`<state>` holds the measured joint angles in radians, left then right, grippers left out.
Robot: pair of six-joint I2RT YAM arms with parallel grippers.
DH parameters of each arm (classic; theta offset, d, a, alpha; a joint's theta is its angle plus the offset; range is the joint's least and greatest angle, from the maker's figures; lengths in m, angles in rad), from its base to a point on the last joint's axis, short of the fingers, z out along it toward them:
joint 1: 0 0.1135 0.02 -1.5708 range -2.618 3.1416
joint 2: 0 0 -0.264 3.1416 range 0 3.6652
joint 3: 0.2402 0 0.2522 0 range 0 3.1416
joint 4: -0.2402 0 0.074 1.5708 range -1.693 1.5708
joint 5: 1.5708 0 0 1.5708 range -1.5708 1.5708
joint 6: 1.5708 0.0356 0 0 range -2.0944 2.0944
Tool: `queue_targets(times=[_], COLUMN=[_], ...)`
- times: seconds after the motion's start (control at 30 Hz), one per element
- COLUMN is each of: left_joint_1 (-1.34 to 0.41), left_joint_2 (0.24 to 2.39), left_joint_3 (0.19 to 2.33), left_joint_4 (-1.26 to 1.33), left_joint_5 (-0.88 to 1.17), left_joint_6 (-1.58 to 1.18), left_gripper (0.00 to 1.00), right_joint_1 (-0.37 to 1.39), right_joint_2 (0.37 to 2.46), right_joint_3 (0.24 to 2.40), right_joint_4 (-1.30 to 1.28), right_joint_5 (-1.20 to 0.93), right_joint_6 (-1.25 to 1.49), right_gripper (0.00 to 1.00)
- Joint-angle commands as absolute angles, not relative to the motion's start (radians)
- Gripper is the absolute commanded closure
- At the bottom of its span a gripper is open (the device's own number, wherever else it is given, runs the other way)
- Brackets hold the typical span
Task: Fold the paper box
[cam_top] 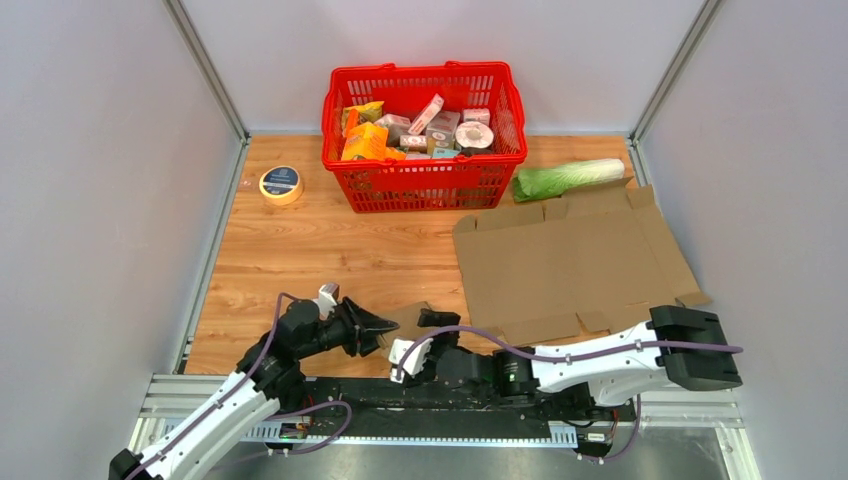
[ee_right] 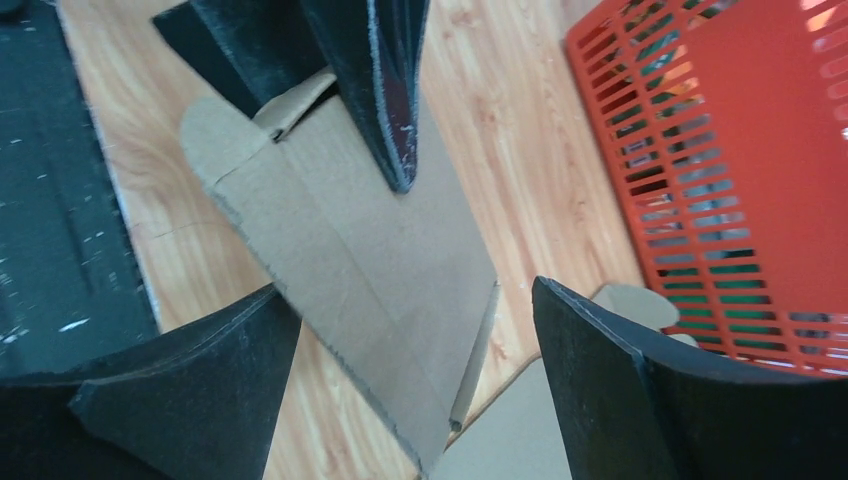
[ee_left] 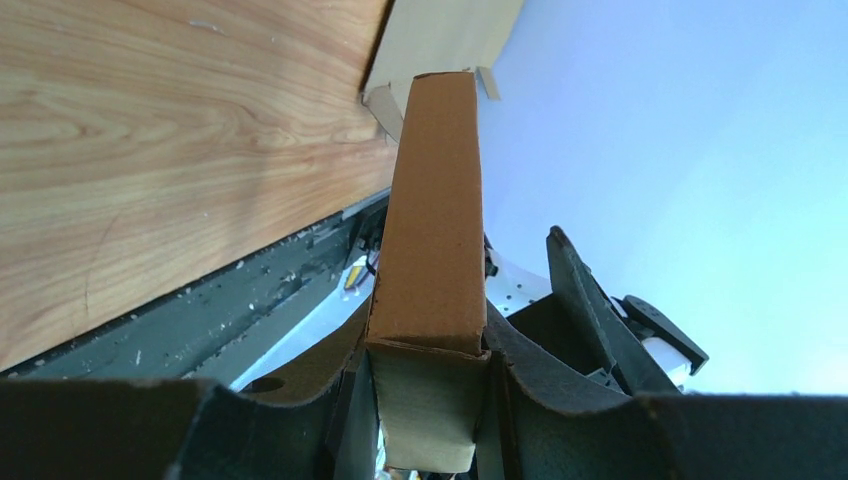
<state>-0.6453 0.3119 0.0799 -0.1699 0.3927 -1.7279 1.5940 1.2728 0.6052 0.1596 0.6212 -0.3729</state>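
The paper box [cam_top: 408, 318] is a small, partly flattened brown cardboard piece near the table's front edge, between the two arms. My left gripper [cam_top: 385, 325] is shut on one end of it. In the left wrist view a narrow cardboard panel [ee_left: 435, 200] runs away from the left gripper [ee_left: 432, 345], pinched between both fingers. My right gripper [cam_top: 420, 338] is open right beside the box. In the right wrist view the box's creased panel [ee_right: 370, 260] lies between and beyond the right gripper's [ee_right: 415, 380] spread fingers, touching neither. The left gripper's dark fingers [ee_right: 380, 90] clamp its far end.
A large flat cardboard sheet [cam_top: 570, 265] lies at the right, just beyond the right arm. A red basket [cam_top: 425, 175] of groceries stands at the back, also in the right wrist view [ee_right: 720, 150]. A green cabbage [cam_top: 570, 178] lies beside it, a tape roll [cam_top: 281, 184] at back left.
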Motion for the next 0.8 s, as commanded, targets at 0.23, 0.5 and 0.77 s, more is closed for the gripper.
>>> queue_targets(times=[0.23, 0.5, 0.77], left_joint_1=[-0.641, -0.641, -0.643], left_joint_2=[0.242, 0.204, 0.254], left_joint_3=[0.190, 0.202, 0.400], left_joint_4=[-0.310, -0.376, -0.703], left_joint_5=[0.434, 0.407, 0.209], left_joint_6=[-1.753, -1.718, -1.366], left_gripper=[0.61, 0.54, 0.26], right_joint_1=[1.637, 1.680, 1.677], right_joint_2=[1.448, 1.454, 1.365], right_joint_3=[0.595, 0.575, 0.615], right_joint_4=[0.681, 0.755, 0.458], right_joint_5=[0.831, 0.884, 0.890], right_joint_6=[-0.732, -0.759, -0.600], right_gripper=[0.24, 0.63, 0.76])
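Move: The small folded paper box is still pinched at its left end by the left hand; its middle lies about 4 cm to the right of that hand, 1 cm ahead and 2 cm lower. From the open right hand the same box is some 4 cm to the left, 2 cm ahead and 2 cm below. The flat cardboard sheet has its middle roughly 31 cm right of the right hand, 13 cm ahead and 13 cm down; the red basket is 37 cm straight ahead, about level. The small box is handed over in the air: the left hand lifts it about 3 cm, while the right hand comes 3 cm left and 2 cm up onto its free end, tips its fingers up some 20 degrees and closes until they pinch the box across its narrow side. The left fingers then open wide to let go, that hand easing slightly left. ##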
